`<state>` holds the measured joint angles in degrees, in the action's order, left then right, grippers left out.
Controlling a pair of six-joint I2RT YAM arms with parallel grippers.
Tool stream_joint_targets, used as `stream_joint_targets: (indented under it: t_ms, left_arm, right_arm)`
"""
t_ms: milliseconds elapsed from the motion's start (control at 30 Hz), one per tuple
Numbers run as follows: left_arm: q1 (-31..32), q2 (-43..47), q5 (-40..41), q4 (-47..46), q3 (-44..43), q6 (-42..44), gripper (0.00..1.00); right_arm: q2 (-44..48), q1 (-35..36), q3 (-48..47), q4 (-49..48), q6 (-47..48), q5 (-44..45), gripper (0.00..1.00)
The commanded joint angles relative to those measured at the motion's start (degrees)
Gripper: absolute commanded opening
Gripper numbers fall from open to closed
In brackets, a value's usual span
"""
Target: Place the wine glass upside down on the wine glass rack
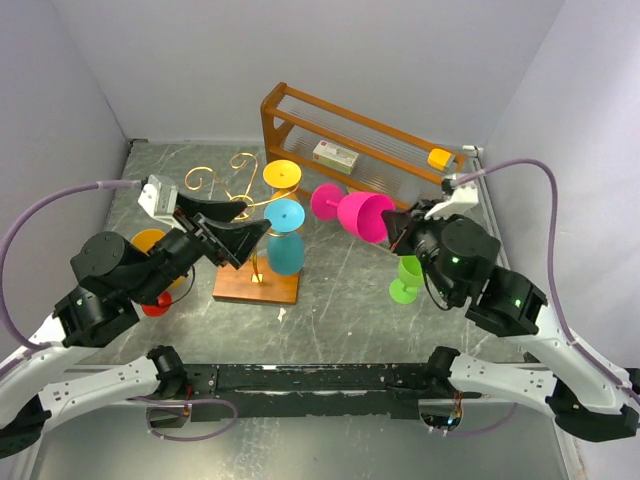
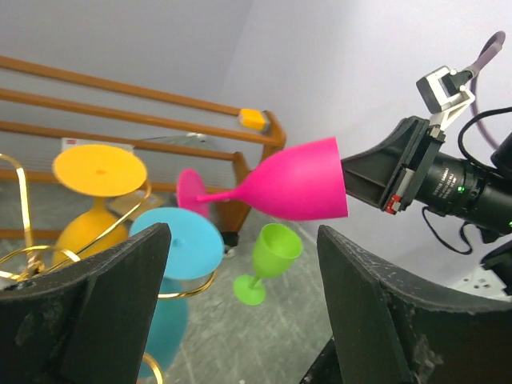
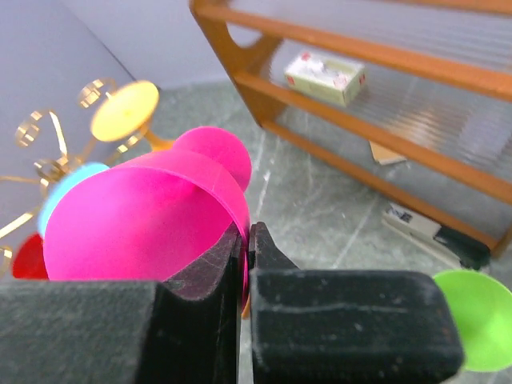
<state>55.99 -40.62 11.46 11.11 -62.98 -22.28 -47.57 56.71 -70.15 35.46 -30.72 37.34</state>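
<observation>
My right gripper (image 1: 395, 228) (image 3: 249, 232) is shut on the rim of the pink wine glass (image 1: 360, 214) (image 2: 300, 182) (image 3: 136, 220). It holds the glass on its side in the air, foot toward the rack. The wine glass rack (image 1: 226, 181) (image 2: 22, 196) (image 3: 50, 152), gold wire on a wooden base (image 1: 256, 284), carries a blue glass (image 1: 285, 240) (image 2: 178, 244) and a yellow glass (image 1: 282, 175) (image 2: 100, 170), both upside down. My left gripper (image 1: 255, 218) (image 2: 242, 236) stands open and empty beside the rack, facing the pink glass.
A green glass (image 1: 407, 277) (image 2: 270, 254) (image 3: 472, 316) stands upright on the table below the right gripper. A red glass (image 1: 155, 303) and an orange one (image 1: 150, 240) sit under the left arm. The brown wooden shelf (image 1: 360, 135) at the back holds a white box (image 1: 336, 157) and a yellow block (image 1: 439, 158).
</observation>
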Motion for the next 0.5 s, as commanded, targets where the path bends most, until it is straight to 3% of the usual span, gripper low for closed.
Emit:
stream_joint_targets:
  t_ms: [0,233,467]
  left_arm:
    - [0.20,-2.59,-6.31,-8.27,0.41,-4.48,0.84]
    - [0.18,-6.72,-10.34,-20.05,1.85,-14.03,0.82]
    - [0.19,-9.51,-12.29,-33.66,6.01,-24.65,0.81]
  right_arm:
    - [4.25,0.29,2.54,-17.25,5.74,1.06,0.00]
    - [9.43,0.26,10.66,-39.30,10.23,-4.51,0.00]
    - [8.87,0.32,12.02,-49.74,13.36,-8.41,0.00]
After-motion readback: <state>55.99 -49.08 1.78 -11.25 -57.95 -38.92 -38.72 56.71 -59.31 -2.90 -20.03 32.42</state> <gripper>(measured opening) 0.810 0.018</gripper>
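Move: The pink wine glass, pinched by its rim, has its middle about 5 cm ahead of the right hand and 6 cm to its left, near its height; the empty left gripper waits some 20 cm to the right hand's left, 5 cm back and 7 cm higher. From the left hand the pink glass is roughly 10 cm ahead, 14 cm right and 6 cm below. The hanging blue glass is 12 cm ahead, 4 cm right, 14 cm below; the yellow one is 5 cm beyond the blue and 2 cm left of it. The right hand keeps its pinch on the pink glass's rim and lifts it about 10 cm nearly straight up, tipping its fingers upward some 25 degrees while its left side rolls up, so that stem and foot swing high. Meanwhile the open left gripper slides about 6 cm to the right and a little up, towards the pink glass, turning clockwise and rolling its left side down, without touching the pink glass yet. ##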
